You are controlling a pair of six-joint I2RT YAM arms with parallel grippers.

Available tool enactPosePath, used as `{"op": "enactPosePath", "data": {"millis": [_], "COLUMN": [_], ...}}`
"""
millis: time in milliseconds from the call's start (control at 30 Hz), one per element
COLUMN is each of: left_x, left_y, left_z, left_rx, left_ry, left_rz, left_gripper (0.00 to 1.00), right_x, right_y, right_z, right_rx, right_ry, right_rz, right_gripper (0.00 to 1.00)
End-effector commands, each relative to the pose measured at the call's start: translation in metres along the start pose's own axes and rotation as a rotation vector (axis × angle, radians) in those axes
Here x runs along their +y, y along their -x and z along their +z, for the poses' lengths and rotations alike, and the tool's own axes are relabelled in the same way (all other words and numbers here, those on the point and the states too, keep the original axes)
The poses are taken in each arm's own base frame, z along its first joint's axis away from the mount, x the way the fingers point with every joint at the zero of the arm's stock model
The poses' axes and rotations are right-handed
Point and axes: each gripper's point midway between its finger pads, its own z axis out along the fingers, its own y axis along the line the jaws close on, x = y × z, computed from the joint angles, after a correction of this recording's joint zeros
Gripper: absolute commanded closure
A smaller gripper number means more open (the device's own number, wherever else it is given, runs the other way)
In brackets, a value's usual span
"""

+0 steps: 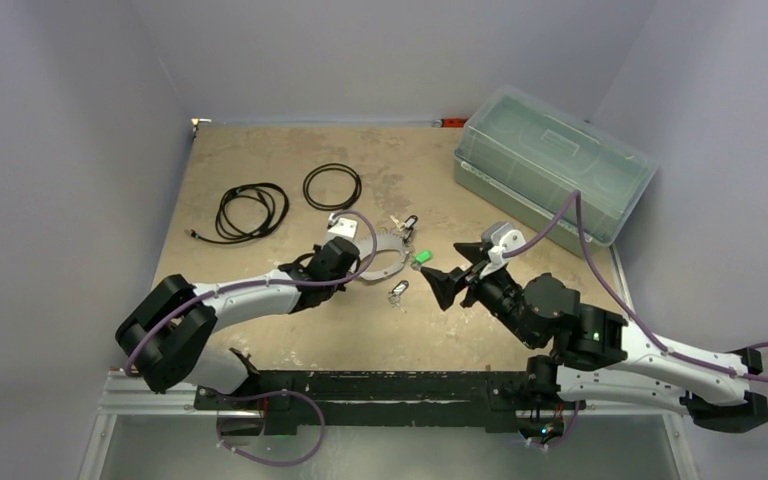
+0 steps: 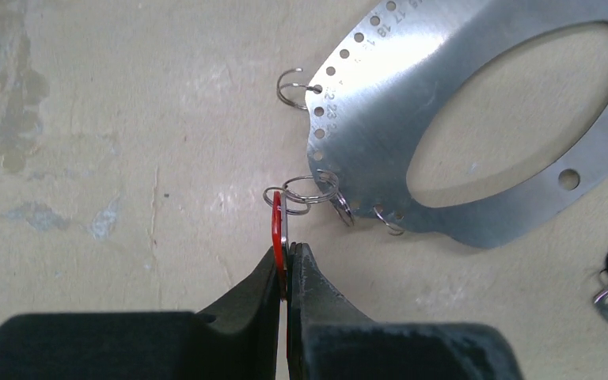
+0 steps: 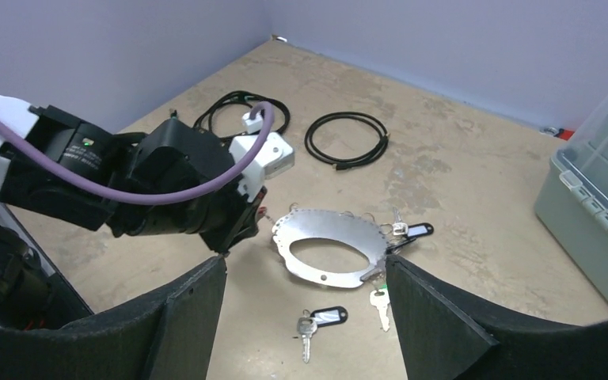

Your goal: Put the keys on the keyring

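Note:
The keyring (image 2: 412, 71) is a flat silver oval plate with small holes along its edge, lying on the table. My left gripper (image 2: 286, 255) is shut on a thin red key tag (image 2: 277, 226) held edge-on beside the plate's rim, where small wire rings (image 2: 310, 188) hang. My right gripper (image 3: 306, 265) is open, hovering near the keyring (image 3: 328, 223). Between its fingers lie a loose key with a black tag (image 3: 309, 323) and a key with a green head (image 3: 380, 307). Another black-tagged key (image 3: 412, 231) lies at the plate's far edge.
A clear lidded plastic box (image 1: 550, 170) stands at the back right. Two black cable coils (image 1: 332, 186) (image 1: 250, 210) lie at the back left. A white block is fixed to the left wrist. The loose key (image 1: 398, 291) lies between the two arms.

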Motion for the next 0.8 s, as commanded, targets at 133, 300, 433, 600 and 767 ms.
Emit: {"op": "enactPosePath", "data": {"millis": [133, 300, 433, 600, 767], "left_x": [0.005, 0.024, 0.042, 0.076, 0.157], "left_y": [-0.014, 0.014, 0.080, 0.145, 0.165], "left_z": [-0.025, -0.055, -0.097, -0.160, -0.215], "left_rx": [0.018, -0.064, -0.191, -0.311, -0.484], "left_ry": [-0.051, -0.014, 0.023, 0.086, 0.407], "left_rz": [-0.122, -0.187, -0.275, -0.283, -0.360], "left_gripper": [0.67, 0.12, 0.02, 0.01, 0.01], "right_x": [-0.018, -0.033, -0.028, -0.021, -0.021], "right_y": [0.016, 0.014, 0.024, 0.042, 0.046], "right_z": [0.008, 0.009, 0.011, 0.016, 0.034], "right_rx": [-0.066, -0.107, -0.139, -0.177, -0.206], "right_ry": [-0.150, -0.249, -0.226, -0.215, -0.298], "right_rz": [0.057, 0.102, 0.150, 0.194, 0.177], "right_gripper": [0.16, 0.09, 0.01, 0.01, 0.01]}}
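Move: The left fingers, just off the table, still grip the red key tag; the patch of bare table it goes down on is about 2 cm back and 1 cm left. From that hand, the keyring plate's middle is some 8 cm right and 4 cm ahead, and the nearer black key tag is 12 cm right and 2 cm back. For the right hand, the red tag is roughly 15 cm left, 12 cm ahead and 28 cm below. Back about 3 cm and a little left, the left hand draws the gripped red tag away from the plate just above the table, fingers spreading wide to let go; then it rises about 25 cm, pitching its fingers up some 25 degrees, turning counter-clockwise and veering left at the end. The empty right hand eases 3 cm forward, turning clockwise while opening fully. ##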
